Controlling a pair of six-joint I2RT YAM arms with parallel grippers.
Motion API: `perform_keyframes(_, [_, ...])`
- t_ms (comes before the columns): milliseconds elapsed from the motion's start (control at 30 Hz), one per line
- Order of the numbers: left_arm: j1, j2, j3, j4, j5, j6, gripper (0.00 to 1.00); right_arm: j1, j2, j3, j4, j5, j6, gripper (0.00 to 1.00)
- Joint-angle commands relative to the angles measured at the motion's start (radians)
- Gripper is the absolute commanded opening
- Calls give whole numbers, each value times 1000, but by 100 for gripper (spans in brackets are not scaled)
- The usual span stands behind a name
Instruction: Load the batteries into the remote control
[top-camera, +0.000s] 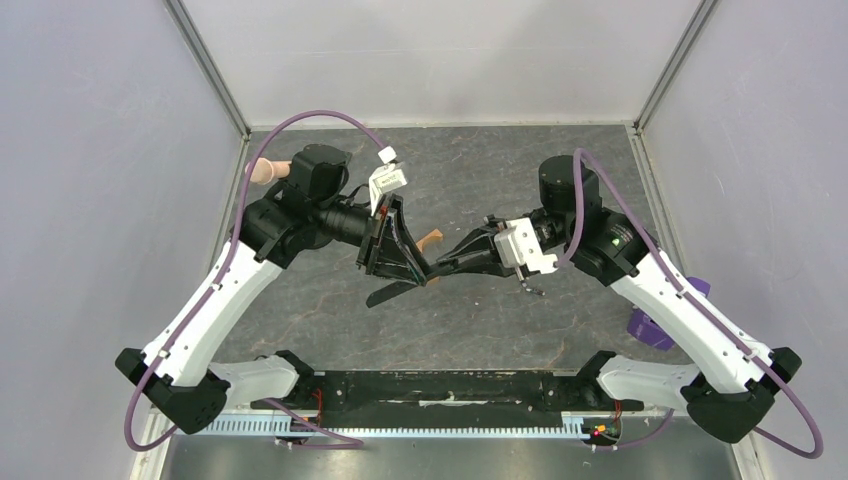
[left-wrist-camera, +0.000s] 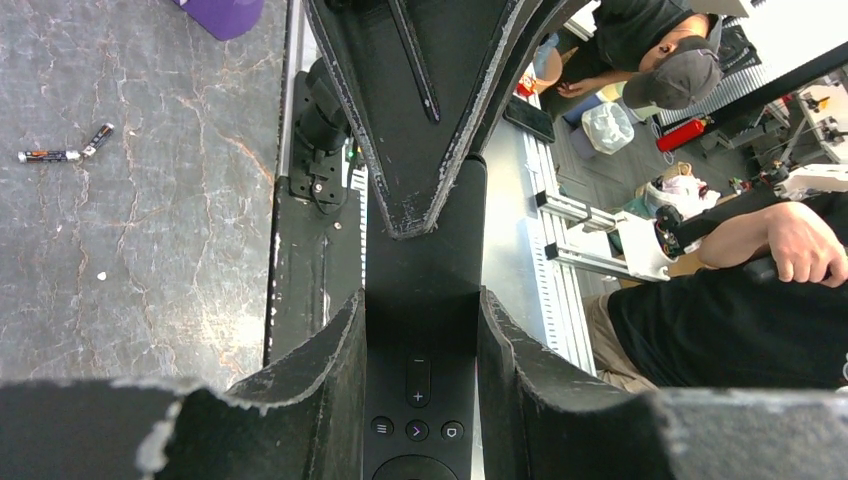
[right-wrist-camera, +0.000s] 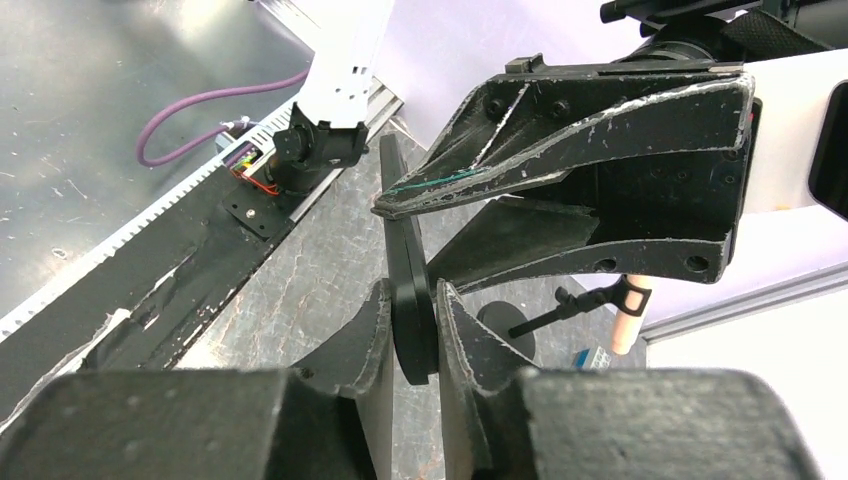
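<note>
The remote control (left-wrist-camera: 420, 330), a slim black bar with its buttons facing the camera, is held clear of the table between the two arms. My left gripper (left-wrist-camera: 420, 300) is shut on its two long sides. My right gripper (right-wrist-camera: 412, 290) has both fingers pressed on the remote (right-wrist-camera: 405, 230), seen edge-on, at its far end. In the top view the two grippers meet at mid-table, left gripper (top-camera: 412, 268) and right gripper (top-camera: 440, 268), and the remote (top-camera: 392, 294) pokes out below them. Two batteries (left-wrist-camera: 62, 150) lie loose on the table (left-wrist-camera: 150, 250), also seen as batteries (top-camera: 531, 288) under the right wrist.
A purple object (top-camera: 650, 325) sits by the right wall. A peach-coloured piece (top-camera: 268, 170) lies at the back left and an orange piece (top-camera: 430, 240) behind the grippers. A black disc (right-wrist-camera: 505, 325), a tan-handled tool (right-wrist-camera: 625, 320) and a blue block (right-wrist-camera: 595, 357) lie beyond the remote.
</note>
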Motion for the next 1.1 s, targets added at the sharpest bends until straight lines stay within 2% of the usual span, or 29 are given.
perform_keyframes(0, [-6,-9,44,45,4,39,27,3,3,29,14,17,-13,0])
perform_keyframes(33, [-6,-11,46,44,-1,42,36,3,1,29,15,21,-13,0])
perform_keyframes(100, [-5,-18,50,44,-29,48,62,3,-2,29,15,28,-11,0])
perform_keyframes(167, [-5,-28,59,45,-90,53,73,3,-5,29,20,39,8,0])
perform_keyframes(233, [-6,-51,62,65,-200,44,75,3,-13,25,35,62,51,0])
perform_keyframes(333, [-4,-114,38,146,-438,2,76,3,-31,-5,127,162,241,0])
perform_keyframes(467, [-4,-228,-76,344,-758,-102,77,2,-66,-72,287,262,549,0])
perform_keyframes(567, [-4,-305,-177,481,-937,-195,77,2,-85,-118,336,325,692,0])
perform_keyframes(700, [-4,-366,-259,555,-1061,-313,77,3,-108,-186,413,449,871,0])
perform_keyframes(900, [-4,-434,-342,574,-1179,-442,77,3,-89,-231,536,661,1159,0])
perform_keyframes(1067, [-4,-478,-424,579,-1315,-653,78,3,-66,-243,669,843,1375,0])
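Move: Both hands already pinch the remote control between them: its middle lies about 3 cm left and 1 cm back of the left hand, some 6 cm left and 3 cm back of the right, level with both. On the table, roughly 35 cm below the left hand, an orange block lies about 14 cm ahead, an orange wedge some 9 cm beyond it, and the batteries 14 cm ahead and 20 cm to the right. The left fingers open and let go of the remote, while the right keeps its pinch on one end. The left hand swings forward about 12 cm and left some 9 cm, rising and then sinking again, and turns counter-clockwise nearly 70 degrees. The right carries the remote about 8 cm forward, rolling roughly 50 degrees and turning clockwise. ##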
